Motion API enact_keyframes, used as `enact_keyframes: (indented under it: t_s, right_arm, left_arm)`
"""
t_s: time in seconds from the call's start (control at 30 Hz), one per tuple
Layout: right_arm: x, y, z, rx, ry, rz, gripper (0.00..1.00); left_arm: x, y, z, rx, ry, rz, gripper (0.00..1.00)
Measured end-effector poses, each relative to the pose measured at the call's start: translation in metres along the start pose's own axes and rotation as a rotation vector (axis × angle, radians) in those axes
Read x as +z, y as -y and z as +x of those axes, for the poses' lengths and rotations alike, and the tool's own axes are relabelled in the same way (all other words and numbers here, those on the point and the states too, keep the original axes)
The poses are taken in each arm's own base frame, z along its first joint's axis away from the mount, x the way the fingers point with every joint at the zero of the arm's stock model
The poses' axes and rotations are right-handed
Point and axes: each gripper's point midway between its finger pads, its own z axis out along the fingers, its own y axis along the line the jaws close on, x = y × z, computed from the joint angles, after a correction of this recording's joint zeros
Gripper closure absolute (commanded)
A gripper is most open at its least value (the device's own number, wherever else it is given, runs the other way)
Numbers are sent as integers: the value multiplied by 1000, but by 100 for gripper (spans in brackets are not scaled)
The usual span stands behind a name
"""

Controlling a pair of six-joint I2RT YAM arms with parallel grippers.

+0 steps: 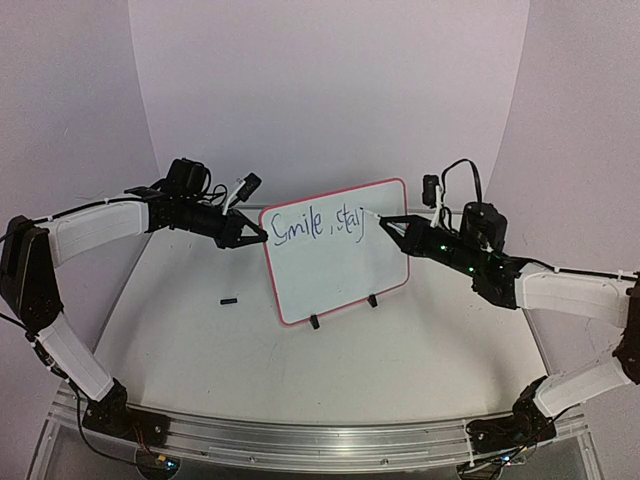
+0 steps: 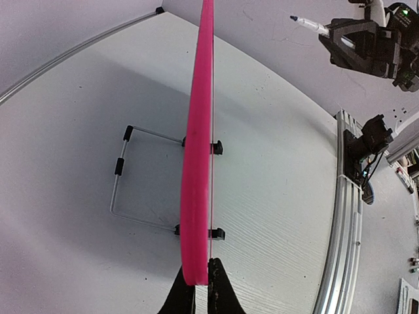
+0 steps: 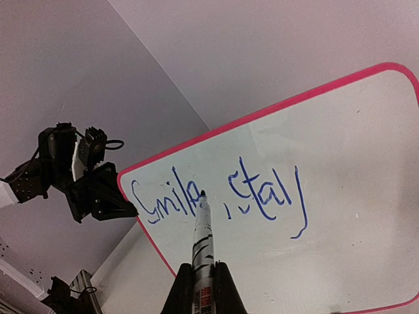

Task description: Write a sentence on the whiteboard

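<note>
The whiteboard (image 1: 340, 285), white with a red-pink frame, stands upright mid-table on two black clip feet (image 1: 314, 322). Blue lettering of the sentence (image 1: 318, 226) reads "Smile, stay" along its top. My left gripper (image 1: 262, 237) is shut on the board's left edge. In the left wrist view that pink edge (image 2: 198, 144) runs up from between the fingers of the left gripper (image 2: 201, 271). My right gripper (image 1: 385, 222) is shut on a marker (image 3: 203, 235). The marker's tip (image 2: 294, 19) hangs a little off the board's face, just right of "stay" (image 3: 267, 197).
A small black cap-like piece (image 1: 229, 300) lies on the table left of the board. A wire stand (image 2: 131, 190) props the board from behind. An aluminium rail (image 1: 320, 440) runs along the near edge. A curved white backdrop closes the back and sides.
</note>
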Motion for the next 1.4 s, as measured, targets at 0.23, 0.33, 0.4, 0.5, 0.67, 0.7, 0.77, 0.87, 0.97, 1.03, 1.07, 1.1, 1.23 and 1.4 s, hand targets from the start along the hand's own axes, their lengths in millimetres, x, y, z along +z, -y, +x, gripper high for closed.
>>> enact_keyframes:
  t_s: [0.23,0.33,0.4,0.5,0.67,0.7,0.77,0.87,0.97,1.03,1.07,1.1,1.23,1.4]
  right_arm:
    - [-3,1,-13,-37,27,40,100]
    - [0,4,-12,-43,20,50,100]
    - [2,8,-11,-47,12,59,100]
    - [2,12,-11,-47,9,67,100]
    - [0,22,-14,-45,4,84,100]
    - [-1,25,-15,-47,6,89,100]
    - [-2,29,-17,-48,7,92,100]
    - [-3,39,-20,-50,6,102,100]
    - [-1,48,-17,-48,-8,117,100]
    - [2,52,-14,-47,-19,122,100]
    - [4,54,-13,-48,-26,125,100]
    - [6,55,-12,-49,-28,127,100]
    - [12,56,-15,-66,-32,127,100]
    - [13,54,-23,-89,-10,133,100]
  left_arm:
    - [0,1,-1,5,0,0,100]
    - [1,1,-1,6,-1,-1,100]
    - [1,1,-1,7,-2,-3,100]
    - [1,1,-1,7,-2,-3,100]
    - [1,1,-1,8,-2,-2,100]
    - [1,1,-1,8,-2,-3,100]
    - [1,1,-1,8,-2,-3,100]
    - [1,1,-1,8,-2,-3,100]
    - [1,2,-1,9,-2,-3,100]
    - [1,2,-1,9,-2,-3,100]
    - [1,2,-1,9,-2,-2,100]
    - [1,2,-1,9,-2,-2,100]
    - [1,2,-1,9,-2,-3,100]
    - [1,1,-1,9,-2,-3,100]
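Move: The blank strip of whiteboard just right of "stay" lies about 14 cm ahead of the right hand, 2 cm to its left and 5 cm below; the marker it already holds points that way, ahead-left. The "y" of "stay" is some 10 cm ahead, 6 cm left and 8 cm down, and the board's top right corner roughly 17 cm ahead, 6 cm right, about level. From the left hand, at the board's left edge, the blank strip is some 32 cm right, 12 cm ahead and about 2 cm higher. The marker, kept in the right gripper and already clear of the board, travels from the finished "y" towards the blank space beside it. The right hand rises about a centimetre, then goes forward some 5 cm and about 3 cm to the right, sinking a little and lifting slightly at the end, while the wrist swings clockwise by roughly 5 degrees; the tip closes on the board but stops short of it. ##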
